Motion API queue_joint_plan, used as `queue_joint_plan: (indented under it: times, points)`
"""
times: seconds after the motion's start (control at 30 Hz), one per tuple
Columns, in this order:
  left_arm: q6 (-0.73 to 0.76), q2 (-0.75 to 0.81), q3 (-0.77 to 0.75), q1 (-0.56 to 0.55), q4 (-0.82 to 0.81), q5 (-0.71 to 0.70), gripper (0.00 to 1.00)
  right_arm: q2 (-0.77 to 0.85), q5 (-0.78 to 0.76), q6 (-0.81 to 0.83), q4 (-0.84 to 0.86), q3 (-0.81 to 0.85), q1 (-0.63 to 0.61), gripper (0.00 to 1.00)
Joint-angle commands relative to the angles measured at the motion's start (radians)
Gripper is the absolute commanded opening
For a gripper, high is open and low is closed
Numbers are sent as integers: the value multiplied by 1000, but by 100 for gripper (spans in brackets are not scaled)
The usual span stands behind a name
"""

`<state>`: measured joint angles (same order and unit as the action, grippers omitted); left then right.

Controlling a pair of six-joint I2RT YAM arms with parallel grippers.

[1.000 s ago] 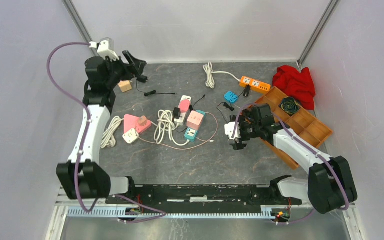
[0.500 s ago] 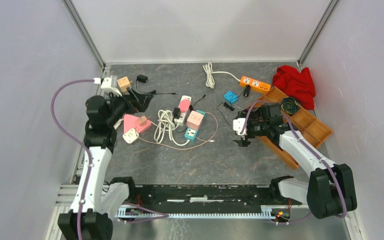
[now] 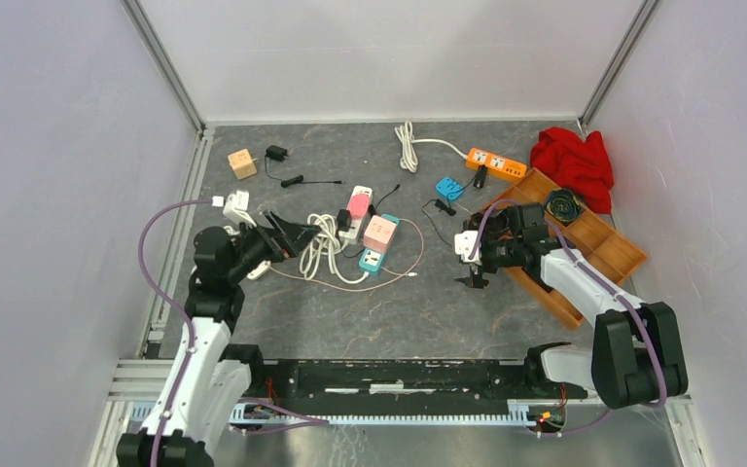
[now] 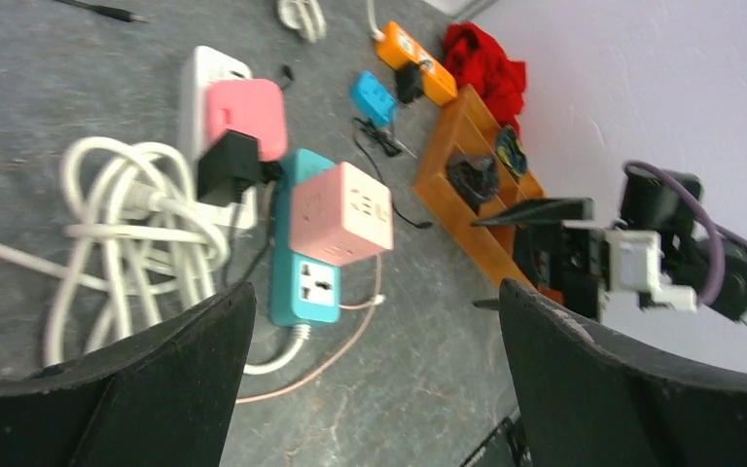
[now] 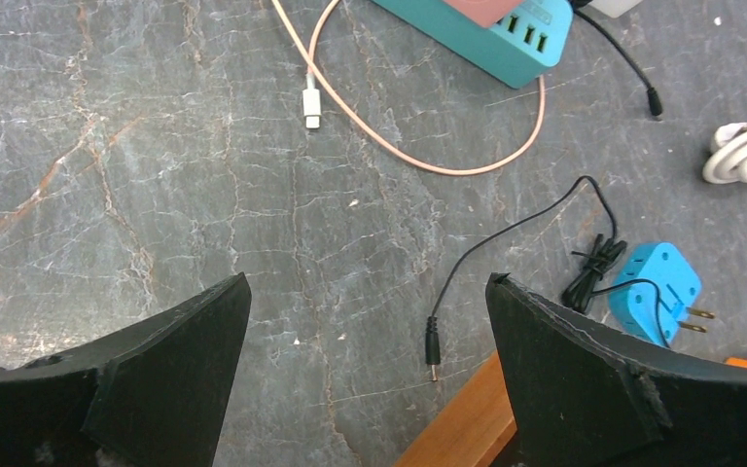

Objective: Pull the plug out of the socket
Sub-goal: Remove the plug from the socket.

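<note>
A tan cube socket (image 3: pixel 242 163) sits at the far left, and a black plug (image 3: pixel 276 153) with its thin cord lies apart from it. My left gripper (image 3: pixel 297 233) (image 4: pixel 374 292) is open and empty, well nearer than both, beside the coiled white cable (image 3: pixel 321 243). It looks at a teal power strip (image 4: pixel 302 277) carrying a pink cube adapter (image 4: pixel 342 212), and a white-and-pink strip (image 4: pixel 238 112) with a black plug (image 4: pixel 229 165) in it. The right gripper (image 3: pixel 475 258) (image 5: pixel 368 282) hovers open over bare table near a loose black jack (image 5: pixel 432 350).
A wooden tray (image 3: pixel 584 243) lies right of my right gripper, with a red cloth (image 3: pixel 574 161) behind it. An orange power strip (image 3: pixel 494 162) and a blue adapter (image 3: pixel 447 188) sit at the back. A pink cable (image 5: pixel 389 146) loops near the teal strip.
My left arm has drawn back from the far-left corner toward the near side, its jaws opening wide. The tan cube and black plug stay behind, apart. The right gripper shifted slightly right.
</note>
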<state>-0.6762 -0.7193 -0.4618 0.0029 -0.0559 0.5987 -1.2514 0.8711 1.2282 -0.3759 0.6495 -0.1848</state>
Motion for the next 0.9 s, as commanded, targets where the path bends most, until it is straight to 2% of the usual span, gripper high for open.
queue_joint_plan:
  times: [0.0,0.13,0.23,0.27,0.33,0.4,0.43,0.5,0.63,0.73,0.87]
  points:
    - [-52,96,4,-108,3,-108,100,-14,23,50,-42,25,10,98]
    - [-64,94,15,-234,-24,-274,100,-2,52,52,-51,27,12,98]
    - [-25,-25,-78,-386,-7,-366,100,3,82,70,-85,45,12,98]
    - [-1,-72,-126,-469,21,-409,100,8,91,76,-99,52,12,98]
    - [58,-149,-217,-605,108,-531,100,25,99,82,-106,55,12,98]
    - [116,-206,-286,-742,189,-713,100,44,94,74,-87,44,14,98]
    - [151,-237,-311,-804,212,-823,100,52,89,66,-72,36,14,98]
    - [190,-299,-332,-893,214,-934,100,58,83,62,-63,31,13,98]
    - [246,-485,-450,-977,261,-1069,100,45,83,54,-89,60,14,98]
    - [290,-631,-572,-991,356,-1139,100,42,74,53,-106,73,14,98]
    - [371,-745,-698,-990,421,-1207,100,47,62,56,-108,75,14,98]
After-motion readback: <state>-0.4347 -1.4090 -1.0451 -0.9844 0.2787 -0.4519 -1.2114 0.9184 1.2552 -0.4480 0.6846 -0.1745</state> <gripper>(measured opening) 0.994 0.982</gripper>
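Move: The pink cube plug, sitting on the teal socket strip, lies about 16 cm to the left hand's right, only some 2 cm farther out and about 15 cm below. Nearer, about 8 cm to this hand's right and 4 cm ahead, is the black adapter; the flat pink plug is roughly 12 cm right and 7 cm ahead, and the coiled white cable 4 cm right and 1 cm back. From the right hand the cube plug is about 17 cm left, 5 cm ahead and 4 cm lower. The left hand, empty and wide open, swings about 18 cm to its right over the coiled white cable towards the pink cube plug on the teal strip, rising a little and drawing back some 4 cm before it comes forward again and sinks about 4 cm below its starting height. Mostly in the second half the wrist rolls some 40 degrees, its left side coming up, so the fingers tip from nearly level to pointing forward and down, still clear above the plug. ##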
